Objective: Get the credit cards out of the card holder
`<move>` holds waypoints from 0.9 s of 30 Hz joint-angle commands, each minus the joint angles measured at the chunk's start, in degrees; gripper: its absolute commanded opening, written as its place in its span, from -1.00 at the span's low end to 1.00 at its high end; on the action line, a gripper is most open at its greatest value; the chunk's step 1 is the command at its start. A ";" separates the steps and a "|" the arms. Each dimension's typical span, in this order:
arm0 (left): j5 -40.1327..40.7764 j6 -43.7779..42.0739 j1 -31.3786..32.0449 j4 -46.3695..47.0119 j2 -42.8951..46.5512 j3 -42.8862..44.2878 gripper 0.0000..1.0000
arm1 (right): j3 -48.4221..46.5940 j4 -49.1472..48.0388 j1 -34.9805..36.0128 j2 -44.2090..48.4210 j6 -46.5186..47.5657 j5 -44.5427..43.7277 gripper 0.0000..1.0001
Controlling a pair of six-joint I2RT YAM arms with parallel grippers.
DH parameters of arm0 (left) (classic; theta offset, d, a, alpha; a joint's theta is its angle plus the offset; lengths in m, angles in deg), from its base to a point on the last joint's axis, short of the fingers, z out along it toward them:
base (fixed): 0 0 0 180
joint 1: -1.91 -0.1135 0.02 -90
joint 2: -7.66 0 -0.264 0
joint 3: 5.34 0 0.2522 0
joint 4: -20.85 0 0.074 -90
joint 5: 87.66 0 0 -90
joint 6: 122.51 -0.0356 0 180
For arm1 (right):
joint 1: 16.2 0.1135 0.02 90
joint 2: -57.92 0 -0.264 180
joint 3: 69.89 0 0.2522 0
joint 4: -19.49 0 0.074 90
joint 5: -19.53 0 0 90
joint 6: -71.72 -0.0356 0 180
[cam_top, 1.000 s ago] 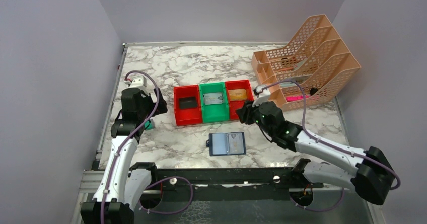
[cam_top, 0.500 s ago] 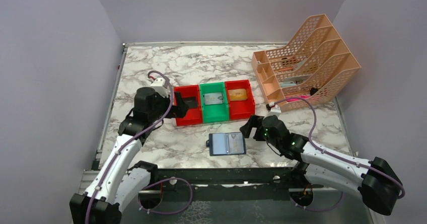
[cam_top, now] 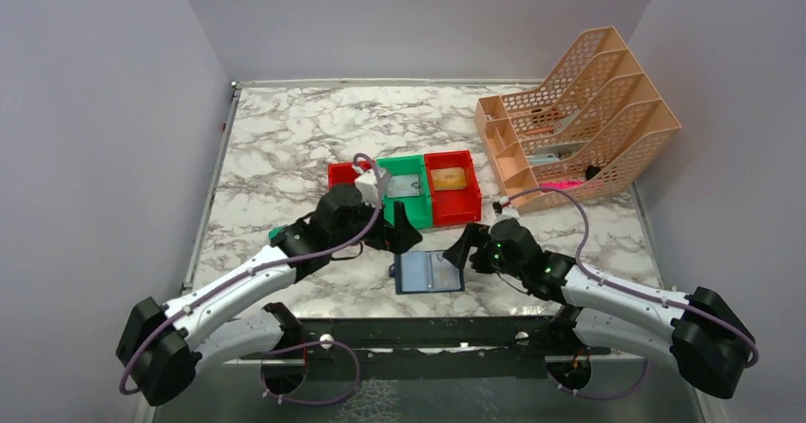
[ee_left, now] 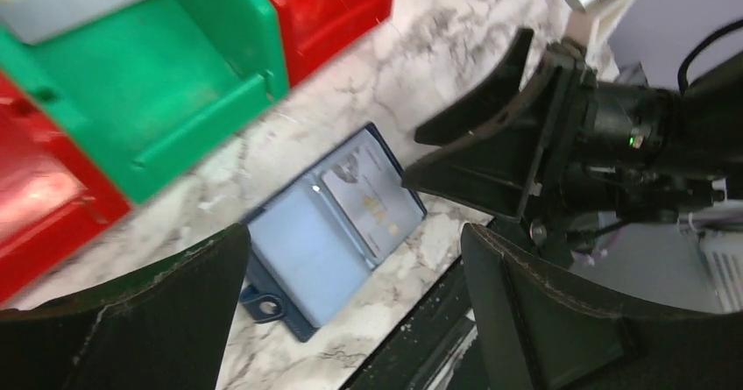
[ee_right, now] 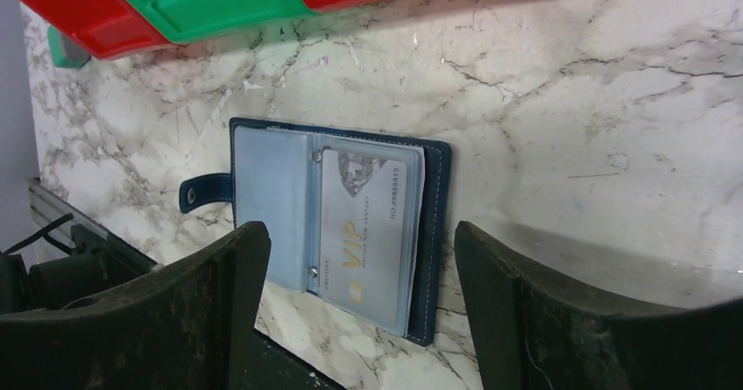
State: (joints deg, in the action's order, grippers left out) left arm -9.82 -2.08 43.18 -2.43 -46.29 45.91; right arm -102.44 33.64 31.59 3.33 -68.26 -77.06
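Observation:
The navy card holder point(cam_top: 430, 273) lies open on the marble near the front edge, snap tab to the left. A pale credit card with gold "VIP" lettering point(ee_right: 364, 223) sits in its right clear pocket, also visible as the card point(ee_left: 368, 202) in the left wrist view. A gold card point(cam_top: 451, 179) lies in the right red bin and a silver card point(cam_top: 403, 186) in the green bin. My left gripper point(cam_top: 394, 235) hovers open just above-left of the holder point(ee_left: 307, 250). My right gripper point(cam_top: 463, 250) stands open at the holder's point(ee_right: 434, 232) right edge, empty.
Three joined bins, a red bin point(cam_top: 340, 169), a green bin point(cam_top: 418, 216) and a second red bin point(cam_top: 454, 216), stand just behind the holder. A teal block point(cam_top: 278, 234) lies left under my left arm. An orange file rack point(cam_top: 580, 109) fills the back right. A black rail point(cam_top: 428, 328) runs along the near edge.
My left arm swung right from the table's left side, past the left red bin, to the holder. My right gripper drew back from the right red bin to the holder and opened.

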 commanded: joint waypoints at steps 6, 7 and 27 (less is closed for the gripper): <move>5.39 6.61 14.44 11.34 -12.98 -1.71 0.70 | -1.91 0.20 0.20 -5.06 -2.34 4.98 0.24; 5.77 7.25 15.13 12.00 -14.20 -1.91 0.67 | -1.87 -0.18 0.20 -5.27 -2.40 5.45 0.17; 7.90 12.34 18.05 16.25 -27.78 -2.29 -0.09 | -3.83 -0.25 0.20 -9.90 -2.24 6.88 -0.25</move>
State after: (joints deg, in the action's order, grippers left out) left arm -3.99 9.51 60.87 11.40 -73.33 42.90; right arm -103.64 33.00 31.59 -6.37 -70.77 -70.31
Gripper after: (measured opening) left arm 0.481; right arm 0.386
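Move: The VIP card, in the right-hand pocket of the open card holder, lies some 3 cm back, 3 cm left and 5 cm below the right hand; from the left hand it is about 4 cm back, 10 cm right and 16 cm below. The green box is 20 cm farther out than the card and 9 cm to its left; the red box beside it is equally far out, 2 cm right of the card. Both hands close in on the card holder from either side. The left sinks about 13 cm, swinging some 7 cm right and 6 cm back before dropping nearly straight towards the holder's spine, tipping steeper by about 20 degrees with its fingers narrowing to half open. The right eases down 3 cm and back 2 cm to the pocket's right edge, tipping 10 degrees downward, its gap more than halved; contact can't be made out. ##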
